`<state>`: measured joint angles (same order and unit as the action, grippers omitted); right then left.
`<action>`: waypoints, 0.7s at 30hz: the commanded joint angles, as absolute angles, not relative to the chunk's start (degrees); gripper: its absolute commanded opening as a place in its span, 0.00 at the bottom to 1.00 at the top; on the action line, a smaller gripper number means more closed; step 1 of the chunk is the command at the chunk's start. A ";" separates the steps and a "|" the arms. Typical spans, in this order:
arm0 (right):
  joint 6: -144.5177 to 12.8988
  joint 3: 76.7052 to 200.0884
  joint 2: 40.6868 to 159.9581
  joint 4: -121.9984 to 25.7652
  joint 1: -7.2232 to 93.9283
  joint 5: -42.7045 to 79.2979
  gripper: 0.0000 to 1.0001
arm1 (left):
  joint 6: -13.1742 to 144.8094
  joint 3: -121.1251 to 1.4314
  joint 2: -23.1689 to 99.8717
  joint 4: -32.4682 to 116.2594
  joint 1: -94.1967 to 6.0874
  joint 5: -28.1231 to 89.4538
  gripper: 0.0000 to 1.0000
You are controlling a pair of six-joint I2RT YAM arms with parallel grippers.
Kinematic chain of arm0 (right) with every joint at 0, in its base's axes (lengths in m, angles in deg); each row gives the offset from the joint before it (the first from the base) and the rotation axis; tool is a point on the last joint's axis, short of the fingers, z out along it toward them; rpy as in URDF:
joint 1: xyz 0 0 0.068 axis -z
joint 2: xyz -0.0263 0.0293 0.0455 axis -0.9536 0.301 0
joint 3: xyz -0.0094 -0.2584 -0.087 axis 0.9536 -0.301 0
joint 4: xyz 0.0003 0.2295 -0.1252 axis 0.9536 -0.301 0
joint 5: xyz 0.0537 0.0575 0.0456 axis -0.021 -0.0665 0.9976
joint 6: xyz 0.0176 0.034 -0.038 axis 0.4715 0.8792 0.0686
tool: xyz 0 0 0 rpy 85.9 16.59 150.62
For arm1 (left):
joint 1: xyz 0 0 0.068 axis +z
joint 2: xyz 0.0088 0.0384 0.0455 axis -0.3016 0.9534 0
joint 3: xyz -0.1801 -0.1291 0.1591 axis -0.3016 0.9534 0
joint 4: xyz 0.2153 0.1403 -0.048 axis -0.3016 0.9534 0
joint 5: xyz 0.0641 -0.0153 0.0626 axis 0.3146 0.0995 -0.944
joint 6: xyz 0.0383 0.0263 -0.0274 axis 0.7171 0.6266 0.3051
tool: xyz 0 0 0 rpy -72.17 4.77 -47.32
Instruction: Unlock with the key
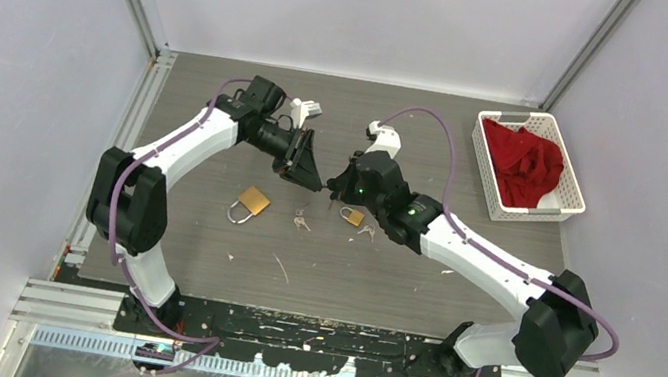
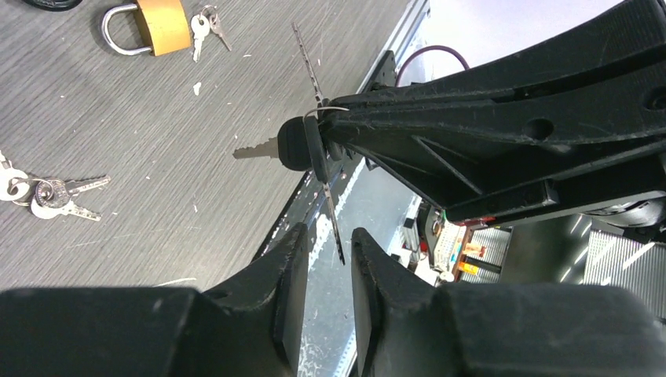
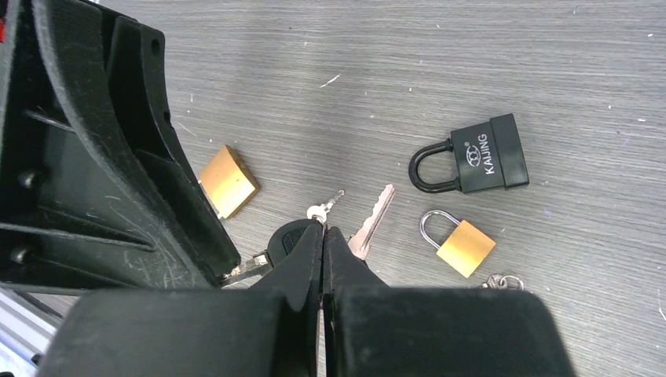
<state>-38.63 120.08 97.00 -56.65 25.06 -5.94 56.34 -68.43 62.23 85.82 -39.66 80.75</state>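
My right gripper [image 1: 338,187] [image 3: 322,232] is shut on a bunch of keys, held above the table. A black-headed key [image 3: 287,239] [image 2: 294,145] sticks out on one side of its fingers and a silver key [image 3: 373,220] on the other. In the left wrist view a thin key blade [image 2: 334,212], seen edge-on, hangs down to the mouth of my left gripper [image 2: 326,239] [image 1: 309,177]. That gripper's jaws stand slightly apart, with a gap on both sides of the blade. A black padlock [image 3: 479,157] and a small brass padlock [image 3: 463,243] [image 1: 352,217] lie on the table below.
A larger brass padlock [image 1: 252,202] [image 2: 153,23] lies left of centre with small keys [image 2: 206,27] beside it. More loose keys [image 1: 301,222] [image 2: 47,192] lie nearby. A white basket [image 1: 569,180] holding red cloth stands at the back right.
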 commanded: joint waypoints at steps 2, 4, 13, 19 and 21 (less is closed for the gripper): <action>-38.46 123.86 98.00 -54.97 24.27 -7.44 0.01 | 56.36 -68.76 59.77 84.37 -39.72 81.92 0.24; -38.52 124.22 98.44 -55.30 24.15 -7.54 0.01 | 57.29 -68.94 59.95 85.26 -39.72 81.61 0.21; -39.11 124.75 98.59 -56.22 23.88 -8.28 0.01 | 64.91 -69.98 58.95 90.84 -39.71 80.43 0.00; -39.72 124.70 98.16 -55.64 23.87 -6.70 0.02 | 67.83 -70.74 59.49 95.15 -39.70 80.68 0.00; -40.36 124.90 97.77 -55.25 23.88 -3.83 0.25 | 71.32 -72.73 59.65 98.92 -39.70 80.28 0.00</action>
<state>-39.00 122.51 99.75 -57.72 23.68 -5.75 65.04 -68.58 62.21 91.94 -39.53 78.72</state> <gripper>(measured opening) 0.058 0.009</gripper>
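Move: The black-headed key, hanging from the ring still pinched in the right fingers, has its blade tip already between the parted left fingertips; its middle lies about 2 cm right of the left hand and 1 cm lower, and about 2 cm left of the right hand, level ahead. On the table some 18 cm below the left hand, the silver keys lie 2 cm ahead and 5 cm left, the small gold padlock 6 cm ahead and 6 cm right, and the black padlock 13 cm ahead and 6 cm right. The key's blade is fed a little deeper into the left fingers as the right hand, keeping its pinch on the bunch, eases about 1 cm left; the left fingers then shut and pinch the blade near its tip. With the blade caught, the left hand sinks, backs and shifts left, about 2 cm in all, and the right hand follows slightly left. ##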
